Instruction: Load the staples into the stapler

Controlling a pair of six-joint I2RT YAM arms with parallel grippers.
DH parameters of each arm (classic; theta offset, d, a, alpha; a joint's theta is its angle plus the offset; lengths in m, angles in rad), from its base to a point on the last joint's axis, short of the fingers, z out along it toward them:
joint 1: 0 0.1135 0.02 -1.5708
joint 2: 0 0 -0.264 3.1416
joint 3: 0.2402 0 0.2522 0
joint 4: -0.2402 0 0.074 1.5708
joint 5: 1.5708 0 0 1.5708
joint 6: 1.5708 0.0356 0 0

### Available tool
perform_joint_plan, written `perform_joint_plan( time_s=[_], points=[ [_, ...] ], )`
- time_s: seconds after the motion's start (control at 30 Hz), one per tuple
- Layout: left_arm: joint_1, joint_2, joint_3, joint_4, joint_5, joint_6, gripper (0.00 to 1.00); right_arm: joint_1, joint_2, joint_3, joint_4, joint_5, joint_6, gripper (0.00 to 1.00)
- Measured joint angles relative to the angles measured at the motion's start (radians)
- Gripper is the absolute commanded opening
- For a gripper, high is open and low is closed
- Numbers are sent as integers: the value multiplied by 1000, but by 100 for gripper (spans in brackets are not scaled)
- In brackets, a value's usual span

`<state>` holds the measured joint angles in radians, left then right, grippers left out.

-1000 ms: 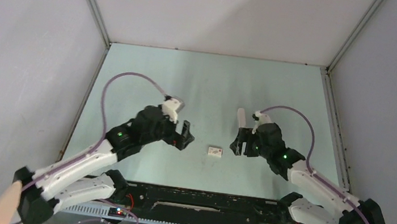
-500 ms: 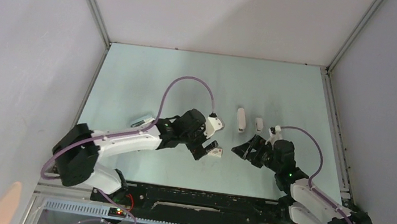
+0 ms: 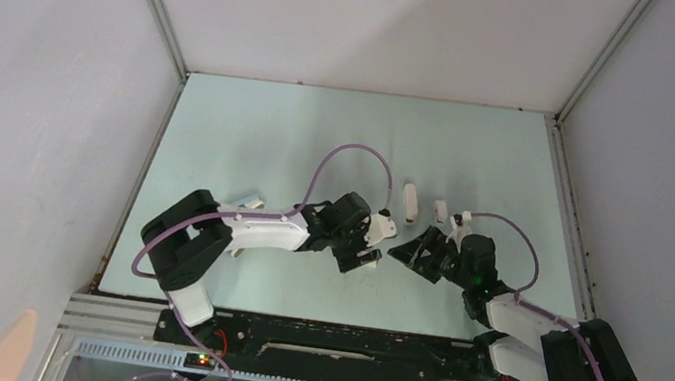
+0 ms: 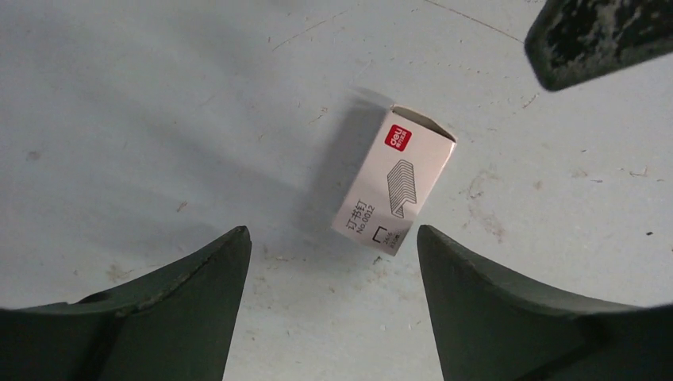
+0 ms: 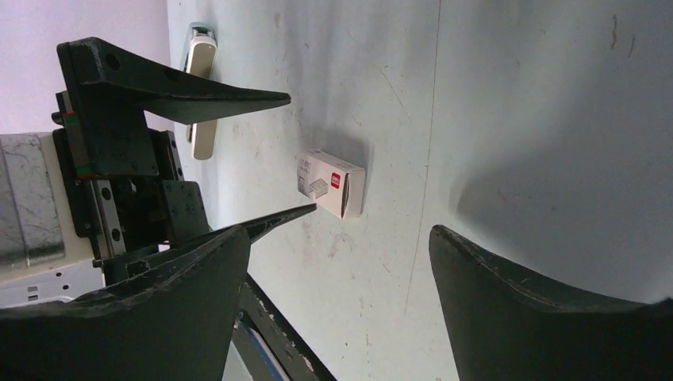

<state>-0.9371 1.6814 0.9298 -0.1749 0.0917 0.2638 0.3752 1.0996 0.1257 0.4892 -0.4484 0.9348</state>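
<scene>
A small white box (image 4: pixel 394 181) printed with a red logo and a staple drawing lies flat on the table, also in the right wrist view (image 5: pixel 332 184) and partly covered from above (image 3: pixel 367 261). My left gripper (image 4: pixel 332 232) is open, its fingertips just short of the box's near end and not touching it. My right gripper (image 5: pixel 337 232) is open and low, facing the box from the right (image 3: pixel 408 255). The white stapler (image 3: pixel 410 202) lies beyond them (image 5: pixel 205 141). I cannot make out the staples themselves.
A small white piece (image 3: pixel 441 208) lies right of the stapler. A pale sliver (image 3: pixel 249 204) peeks out behind the left arm; what it is I cannot tell. The right gripper's fingertip (image 4: pixel 595 36) reaches close to the box. Grey walls enclose the table.
The left arm has swung right and come down close to the white box. The right gripper has dropped low and edged left toward the box.
</scene>
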Motion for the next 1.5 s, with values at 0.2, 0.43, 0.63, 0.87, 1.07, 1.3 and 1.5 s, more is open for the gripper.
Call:
perform_joint_plan(
  time_s=[0.2, 0.43, 0.63, 0.87, 1.07, 1.3, 1.5],
  points=[
    [-2, 49, 12, 42, 11, 18, 68, 0, 109, 0, 91, -21, 24, 80],
    [-4, 68, 19, 77, 26, 18, 55, 0, 278, 0, 262, -64, 63, 66],
    [-6, 68, 19, 89, 26, 13, 66, -1, 495, 25, 486, -134, 117, 54],
    [-16, 69, 19, 92, 28, 8, 68, -12, 741, 43, 785, -203, 209, 50],
    [-16, 86, 34, 91, 40, 9, 61, -22, 825, 44, 911, -230, 246, 50],
    [-16, 118, 70, 90, 51, 11, 47, -22, 843, 58, 925, -242, 245, 48],
    [-19, 120, 73, 86, 55, 18, 41, -17, 849, 73, 927, -257, 243, 47]
  ],
)
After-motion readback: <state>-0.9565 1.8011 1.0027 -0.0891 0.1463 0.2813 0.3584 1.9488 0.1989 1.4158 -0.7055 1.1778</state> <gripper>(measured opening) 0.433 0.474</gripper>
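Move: The staples box lies about 4 cm to the right of the left hand, about level with it fore and aft and some 2 cm below. From the right hand the box is about 6 cm left, 2 cm ahead and 5 cm below. The long white stapler is some 13 cm ahead and 12 cm right of the left hand, or about 15 cm ahead and 2 cm left of the right hand. The small white stapler is about 14 cm ahead and 9 cm right of the right hand. The left hand works in low over the table, about 4 cm to the right with a 1 cm dip early on, its fingers narrowing, reopening partway, then closing to under half open along the two long sides of the staples box and touching them. Meanwhile the right hand comes about 4 cm left, dropping and edging forward some 2 cm each, levelling its fingers by roughly 15 degrees and closing to about half open, its tips ending close over the box's far end as seen from the left hand. ##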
